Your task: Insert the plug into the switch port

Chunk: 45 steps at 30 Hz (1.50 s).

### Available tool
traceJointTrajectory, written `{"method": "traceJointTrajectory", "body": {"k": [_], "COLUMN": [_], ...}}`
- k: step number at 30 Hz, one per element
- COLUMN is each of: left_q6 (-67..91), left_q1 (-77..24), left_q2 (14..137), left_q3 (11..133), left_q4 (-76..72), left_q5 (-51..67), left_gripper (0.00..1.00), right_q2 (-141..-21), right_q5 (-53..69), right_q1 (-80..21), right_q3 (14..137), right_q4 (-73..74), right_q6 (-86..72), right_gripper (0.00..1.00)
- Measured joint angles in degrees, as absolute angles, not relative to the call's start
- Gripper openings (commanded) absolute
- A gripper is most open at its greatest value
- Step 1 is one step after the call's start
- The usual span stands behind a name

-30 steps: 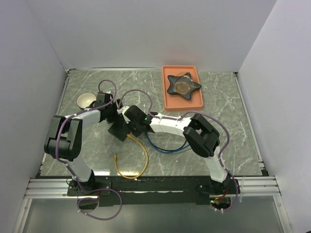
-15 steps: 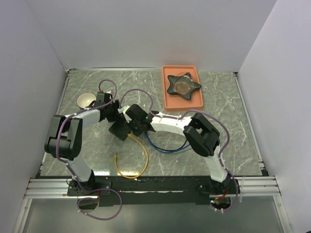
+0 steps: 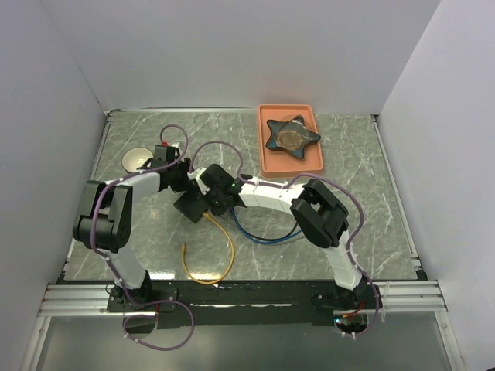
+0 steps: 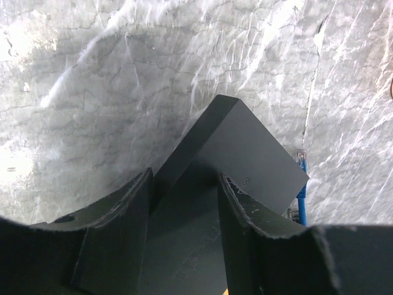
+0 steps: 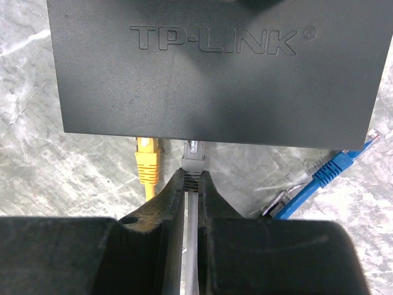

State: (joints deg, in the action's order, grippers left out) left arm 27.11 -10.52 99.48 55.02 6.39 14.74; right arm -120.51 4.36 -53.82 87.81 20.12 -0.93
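The black TP-LINK switch [image 5: 209,74] lies flat near the table's middle [image 3: 190,207]. Its switch port is hidden under the box's near edge. My right gripper [image 5: 192,175] is shut on the grey plug [image 5: 193,152], whose tip meets that edge just right of a yellow plug [image 5: 147,161]. Whether the tip is inside a socket is hidden. My left gripper [image 4: 184,178] straddles the switch's [image 4: 252,153] far-left corner. The left finger is against the box's side and the right finger lies over its top face. From above, both grippers [image 3: 184,188] [image 3: 210,199] crowd the box.
A loose blue plug [image 5: 331,169] lies right of the grey one, its cable [image 3: 263,238] looping toward the right arm. A yellow cable [image 3: 220,255] curls toward the front. An orange tray [image 3: 267,158] with a dark star-shaped object [image 3: 291,136] sits at the back. A white bowl [image 3: 136,159] is far left.
The left gripper's fingers have drawn closer together around the switch's corner. The right gripper with the grey plug has stayed in place by the box.
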Motion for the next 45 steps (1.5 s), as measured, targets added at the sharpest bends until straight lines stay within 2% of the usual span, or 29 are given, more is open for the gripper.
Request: {"method": "traceJointTrajectory", "body": {"k": [15, 20, 27, 30, 32, 37, 38, 43, 45], "left_q6": [24.67, 24.6, 25.15, 26.11, 26.98, 29.8, 30.28, 32.34, 32.84], "left_q1": [-10.57, -10.7, -11.49, -11.55, -11.64, -12.01, -12.12, -12.14, -12.08], "left_q2": [101.25, 101.27, 100.77, 99.77, 99.0, 96.25, 95.37, 90.0, 87.29], "left_q3": [56.9, 56.97, 57.17, 57.12, 57.04, 55.53, 55.18, 54.0, 53.58], "left_q4": [6.26, 6.35, 7.01, 9.26, 10.74, 15.22, 16.14, 18.9, 18.94], "left_q5": [16.25, 16.14, 14.9, 13.69, 12.75, 10.9, 10.11, 6.28, 5.02], "left_gripper": [0.45, 0.52, 0.67, 0.78, 0.82, 0.93, 0.94, 0.98, 0.98], "right_q2": [-123.07, -123.09, -122.37, -120.81, -120.01, -118.17, -117.49, -113.1, -111.44], "right_q5": [3.86, 3.66, 3.66, 3.86, 3.84, 2.39, 2.13, -0.05, -0.97], "right_q1": [-53.49, -53.49, -53.49, -53.49, -53.49, -53.6, -53.65, -53.65, -53.65], "right_q3": [92.84, 93.01, 90.5, 86.98, 85.08, 82.61, 82.13, 80.01, 79.59], "right_q4": [24.53, 24.91, 22.04, 18.11, 15.86, 11.14, 10.5, 9.43, 9.34], "right_q6": [-2.04, -2.74, -3.79, -4.45, -4.8, -5.41, -5.37, -6.15, -6.28], "right_gripper": [0.0, 0.0, 0.19, 0.26, 0.3, 0.52, 0.58, 0.77, 0.89]}}
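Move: The right hand still pinches the grey plug; its port in the switch lies only about 1 cm ahead and 2 cm to the left, with the switch's middle some 4 cm ahead and 4 cm left. The yellow plug is roughly 1 cm back and 2 cm left, the blue plug about 6 cm ahead, 4 cm right and 2 cm lower. From the left hand at the switch's rear side, that port is about 6 cm back and 4 cm right, slightly lower. Forward and slightly left, barely 1 cm, the right hand pushes the pinched grey plug towards its port while the left hand, at the switch's rear side, edges forward and right, bracing it. After a pause the right fingers open, let go of the plug and rise about 5 cm; the left hand opens wide, comes off the switch and pulls back some 4 cm, then left and up. ##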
